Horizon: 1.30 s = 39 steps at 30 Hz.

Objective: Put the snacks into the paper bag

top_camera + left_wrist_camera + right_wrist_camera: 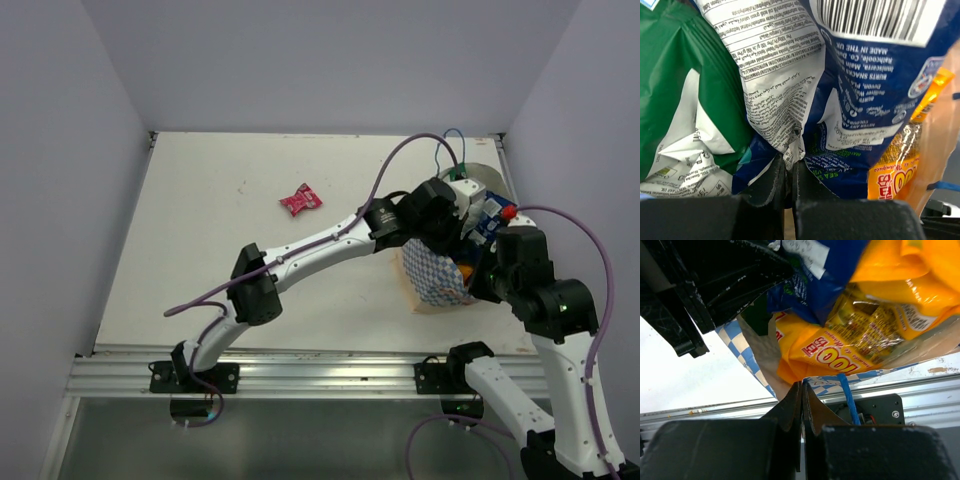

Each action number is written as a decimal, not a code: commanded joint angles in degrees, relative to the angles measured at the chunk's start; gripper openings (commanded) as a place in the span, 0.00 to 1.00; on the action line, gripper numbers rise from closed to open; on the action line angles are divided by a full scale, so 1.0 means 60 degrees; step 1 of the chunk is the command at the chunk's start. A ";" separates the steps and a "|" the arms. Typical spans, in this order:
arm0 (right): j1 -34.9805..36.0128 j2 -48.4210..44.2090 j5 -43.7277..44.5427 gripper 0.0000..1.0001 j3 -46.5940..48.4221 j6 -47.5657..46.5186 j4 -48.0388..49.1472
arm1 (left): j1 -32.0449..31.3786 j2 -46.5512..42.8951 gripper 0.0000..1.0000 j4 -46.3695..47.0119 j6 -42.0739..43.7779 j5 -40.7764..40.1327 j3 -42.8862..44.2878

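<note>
The paper bag (432, 278) stands upright at the table's right side, with blue-and-white checkered sides and its mouth facing up. My left gripper (789, 162) is inside the mouth, shut on the crinkled edge of the blue-white packet (860, 125). A green-white bag (675, 75) lies to its left and an orange packet (895, 172) to its right. My right gripper (803, 386) is shut on the paper bag's rim (822, 385), just below the orange packet (815, 357) and next to a blue cord handle (847, 400). A tiny pink packet (300, 200) lies alone mid-table.
An aluminium rail (320, 370) runs along the near table edge under both arm bases. Grey walls close in the table on the left, back and right. The left arm (320, 245) stretches diagonally across the table to the bag.
</note>
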 commanded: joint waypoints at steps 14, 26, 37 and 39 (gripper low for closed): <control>0.0024 0.0091 -0.0297 0.00 0.0312 -0.0038 -0.0648 | 0.0716 -0.2274 0.56 0.1211 0.0085 -0.2248 0.1059; 0.0038 -0.0100 -0.0239 0.00 0.0283 -0.0126 -0.0737 | 0.5110 -0.2762 1.00 -0.0148 -0.0080 -0.4273 -0.3378; 0.0038 -0.0012 -0.0180 0.00 0.0284 -0.0258 -0.0707 | 0.5948 -0.1749 1.00 0.0800 0.0125 -0.3745 -0.5839; 0.0024 0.0003 -0.0209 0.00 0.0225 -0.0301 -0.0693 | 0.5948 -0.1706 1.00 0.0920 0.0199 -0.3804 -0.6221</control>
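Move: The small red sachet lies flat on the table about 24 cm ahead of the left hand, 36 cm to its left and 22 cm below. That hand is inside the paper bag's mouth, the bag's middle some 3 cm ahead and 10 cm below. The navy pack pinched in its fingers has its middle about 4 cm ahead and 4 cm to the right; the green pack stands roughly 8 cm ahead and 2 cm left. From the right hand the sachet is about 33 cm ahead, 35 cm left and 24 cm below. The left hand opens wide to let go of the navy pack in the paper bag, and as it opens climbs some 18 cm out of the mouth, sweeping left and forward towards the red sachet. Still travelling left, it then plunges about 35 cm while turning some 50 degrees counter-clockwise, ending open just over the sachet with its fingers aimed down and slightly forward, as the right hand stays put and keeps its pinch on the bag's near rim. ##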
